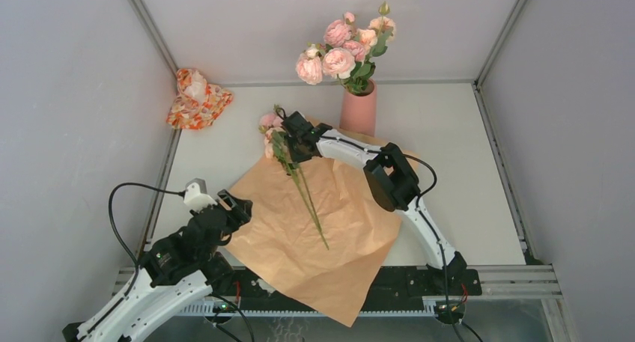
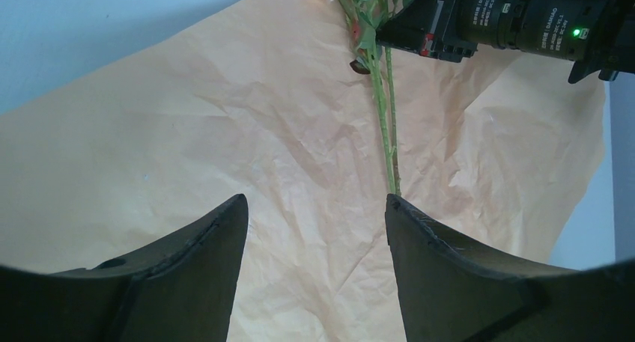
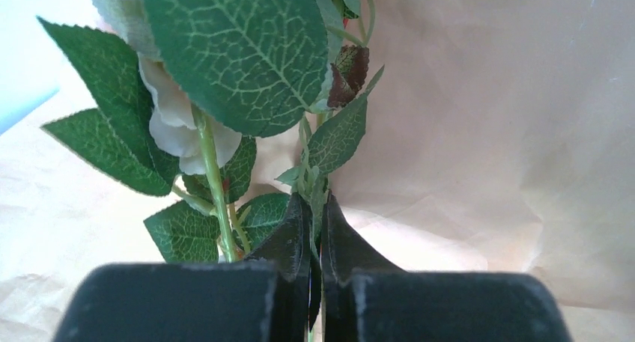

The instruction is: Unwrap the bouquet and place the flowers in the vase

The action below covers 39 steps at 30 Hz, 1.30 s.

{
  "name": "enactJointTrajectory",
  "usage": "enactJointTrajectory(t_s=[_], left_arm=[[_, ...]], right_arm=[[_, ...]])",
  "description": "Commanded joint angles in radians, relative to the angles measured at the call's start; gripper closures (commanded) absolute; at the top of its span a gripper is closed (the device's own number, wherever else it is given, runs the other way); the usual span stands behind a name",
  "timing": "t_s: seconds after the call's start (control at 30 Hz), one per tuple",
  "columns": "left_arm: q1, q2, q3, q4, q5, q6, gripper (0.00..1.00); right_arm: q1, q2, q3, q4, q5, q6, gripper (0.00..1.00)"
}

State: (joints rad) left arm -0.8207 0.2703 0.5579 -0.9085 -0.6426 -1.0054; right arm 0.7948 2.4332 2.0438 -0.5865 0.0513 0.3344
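Observation:
The bouquet lies unwrapped: its tan-orange paper (image 1: pixel 299 245) is spread flat on the table. Two long-stemmed flowers (image 1: pixel 303 192) rest on the paper, pink heads (image 1: pixel 268 123) at its far corner. My right gripper (image 1: pixel 292 146) is shut on one thin green stem just below the leaves (image 3: pixel 239 50), the stem pinched between its fingertips (image 3: pixel 315 203). The salmon-pink vase (image 1: pixel 358 110) stands behind it and holds several pink blooms (image 1: pixel 341 54). My left gripper (image 1: pixel 238 207) hovers open over the paper's left side (image 2: pixel 314 201), with the stem ends (image 2: pixel 391 162) just beyond its right finger.
A small orange-and-white patterned bundle (image 1: pixel 197 99) lies at the back left against the wall. Grey walls close in the table on three sides. The paper's near corner (image 1: pixel 344 308) hangs over the front rail between the arm bases.

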Motion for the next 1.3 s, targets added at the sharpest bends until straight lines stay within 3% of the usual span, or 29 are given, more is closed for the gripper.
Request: enactJointTrajectory(t_s=[0.0, 0.43, 0.8, 0.93, 1.13, 1.27], left_arm=[[-0.003, -0.018, -0.006, -0.001, 0.003, -0.016, 0.28], [-0.003, -0.045, -0.015, -0.013, 0.005, -0.025, 0.28], [-0.004, -0.048, -0.02, -0.012, 0.004, -0.03, 0.28], [-0.003, -0.04, -0.025, -0.002, 0.008, -0.03, 0.28], [-0.004, -0.016, -0.028, 0.027, 0.019, -0.023, 0.28], [-0.003, 0.004, -0.022, 0.046, 0.023, -0.016, 0.29]], right_arm=[[0.031, -0.132, -0.055, 0.061, 0.06, -0.04, 1.0], [0.133, -0.506, -0.303, 0.15, 0.244, -0.133, 1.0], [0.224, -0.868, -0.47, 0.245, 0.25, -0.228, 1.0], [0.263, -1.039, -0.579, 0.339, 0.256, -0.295, 1.0], [0.298, -1.321, -0.765, 0.555, 0.445, -0.423, 1.0], [0.288, -1.472, -0.885, 0.79, 0.558, -0.552, 1.0]])
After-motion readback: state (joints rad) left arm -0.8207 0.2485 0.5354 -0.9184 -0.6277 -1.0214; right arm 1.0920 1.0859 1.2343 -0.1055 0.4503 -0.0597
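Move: My right hand is already shut on one flower's stem, low over the brown paper. The pink vase it must go to stands about 19 cm to my right and 5 cm farther out, its middle some 10 cm above my fingers. The last flower's blooms lie about 5 cm ahead and 4 cm left. The paper's middle lies roughly 15 cm back and 8 cm right. From my left hand the vase is some 28 cm ahead and 30 cm right. I keep the stem pinched in my right hand and pull the flower up off the paper, climbing nearly 40 cm while drawing back about 16 cm. Late in the climb I swing about 10 cm right, narrowing the sideways gap to the vase, and tip my fingers up some 60 degrees, from steeply down to about level, so the flower comes upright. ##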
